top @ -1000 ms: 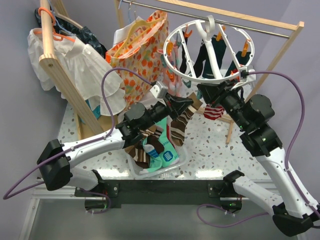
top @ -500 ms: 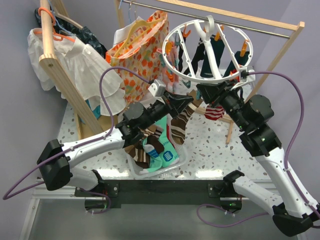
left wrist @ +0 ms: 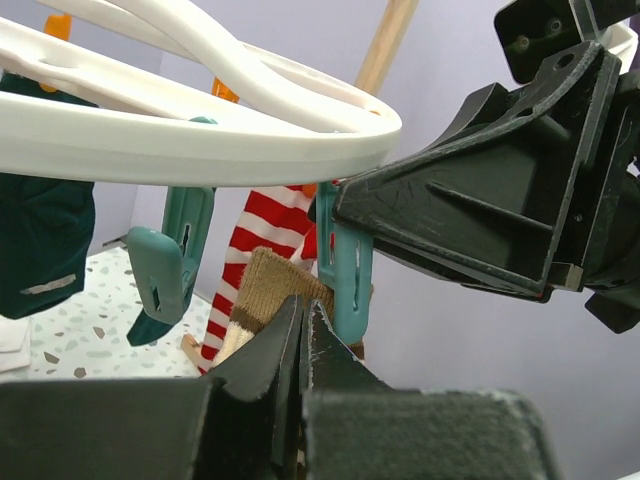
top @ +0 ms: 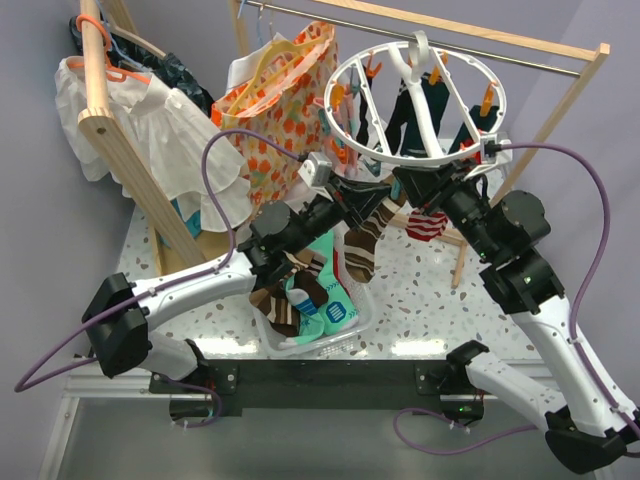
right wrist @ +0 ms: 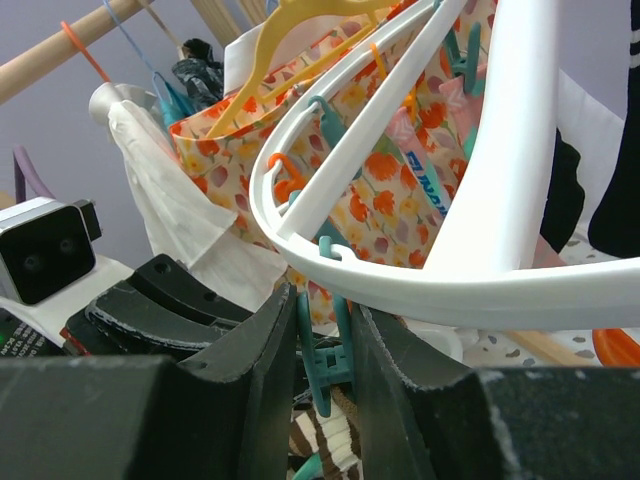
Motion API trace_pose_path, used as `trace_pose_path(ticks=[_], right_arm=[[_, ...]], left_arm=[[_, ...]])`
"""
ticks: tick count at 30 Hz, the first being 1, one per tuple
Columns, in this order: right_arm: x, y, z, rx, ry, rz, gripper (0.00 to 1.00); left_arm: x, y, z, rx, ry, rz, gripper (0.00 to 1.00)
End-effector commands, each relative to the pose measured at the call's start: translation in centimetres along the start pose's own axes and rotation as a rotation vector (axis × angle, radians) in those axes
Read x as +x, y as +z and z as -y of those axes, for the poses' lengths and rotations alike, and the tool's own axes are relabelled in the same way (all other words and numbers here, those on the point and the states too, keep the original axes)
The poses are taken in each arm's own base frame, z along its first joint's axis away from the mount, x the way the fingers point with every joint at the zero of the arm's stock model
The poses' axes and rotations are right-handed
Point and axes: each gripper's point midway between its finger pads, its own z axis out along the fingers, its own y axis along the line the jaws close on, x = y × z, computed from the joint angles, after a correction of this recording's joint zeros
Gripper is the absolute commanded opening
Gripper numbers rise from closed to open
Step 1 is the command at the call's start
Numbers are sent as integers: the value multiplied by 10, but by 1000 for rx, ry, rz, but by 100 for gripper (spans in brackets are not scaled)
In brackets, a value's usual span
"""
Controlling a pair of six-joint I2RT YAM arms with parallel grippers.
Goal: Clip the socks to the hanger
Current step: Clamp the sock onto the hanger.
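The white hanger (top: 345,75) hangs from the rail, with dark socks (top: 435,105) and a red-and-white sock (top: 428,224) clipped on. My left gripper (top: 372,197) is shut on a brown sock with cream stripes (top: 362,240), holding its cuff (left wrist: 272,290) up against a teal clip (left wrist: 345,270) under the ring (left wrist: 200,130). My right gripper (right wrist: 322,320) is shut on that same teal clip (right wrist: 325,350), squeezing its upper arms. The cuff (right wrist: 330,440) sits at the clip's lower end; I cannot tell if it is inside the clip.
A clear bin (top: 355,325) below my left arm holds brown and teal socks (top: 335,305). A floral bag (top: 280,110) and a white shirt (top: 160,130) hang at the back left. The wooden rail frame (top: 480,40) crosses behind. A second teal clip (left wrist: 165,260) dangles free.
My left gripper has risen a little, carrying the brown sock's cuff to the teal clip. The right gripper stays on the clip.
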Motion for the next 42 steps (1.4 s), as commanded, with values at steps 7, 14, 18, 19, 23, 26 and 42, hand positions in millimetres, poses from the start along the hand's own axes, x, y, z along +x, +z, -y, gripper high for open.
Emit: trace_pose_path(ticks=[7,14,18,19,23,26,42], right_arm=[[-3,-8,6,31,-43,16,32],[-4,-13,18,85,-84,26,47],[-2,-13,20,92,-95,20,52],[-3,-13,22,102,-99,24,54],[-8,-16,33,163,-135,38,55],[-13,-21,53,278,-184,50,55],[-49,-47,81,476,-380,112,58]], left_arm=[[-36,9,19,57,-18,118,0],[-38,8,19,58,-16,124,5],[-39,9,21,65,-15,127,21],[-39,8,20,64,-11,126,25],[-43,1,18,45,9,128,43],[-47,-6,15,15,62,111,56],[-20,-13,-25,-120,439,-97,89]])
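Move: The teal clip on the hanger's near rim sits in the right hand's squeezed fingers, about 2 cm ahead, 3 cm right and 1 cm above the left hand point. The brown striped sock hangs from the left fingertips, its middle about 9 cm below and 3 cm left, level ahead. From the left hand, another teal clip is about 5 cm ahead and 4 cm left, and the red-striped sock some 6 cm ahead, 14 cm right and 9 cm lower. Right eases open on the teal clip, going about 9 cm right; left releases the brown sock, backing left. ##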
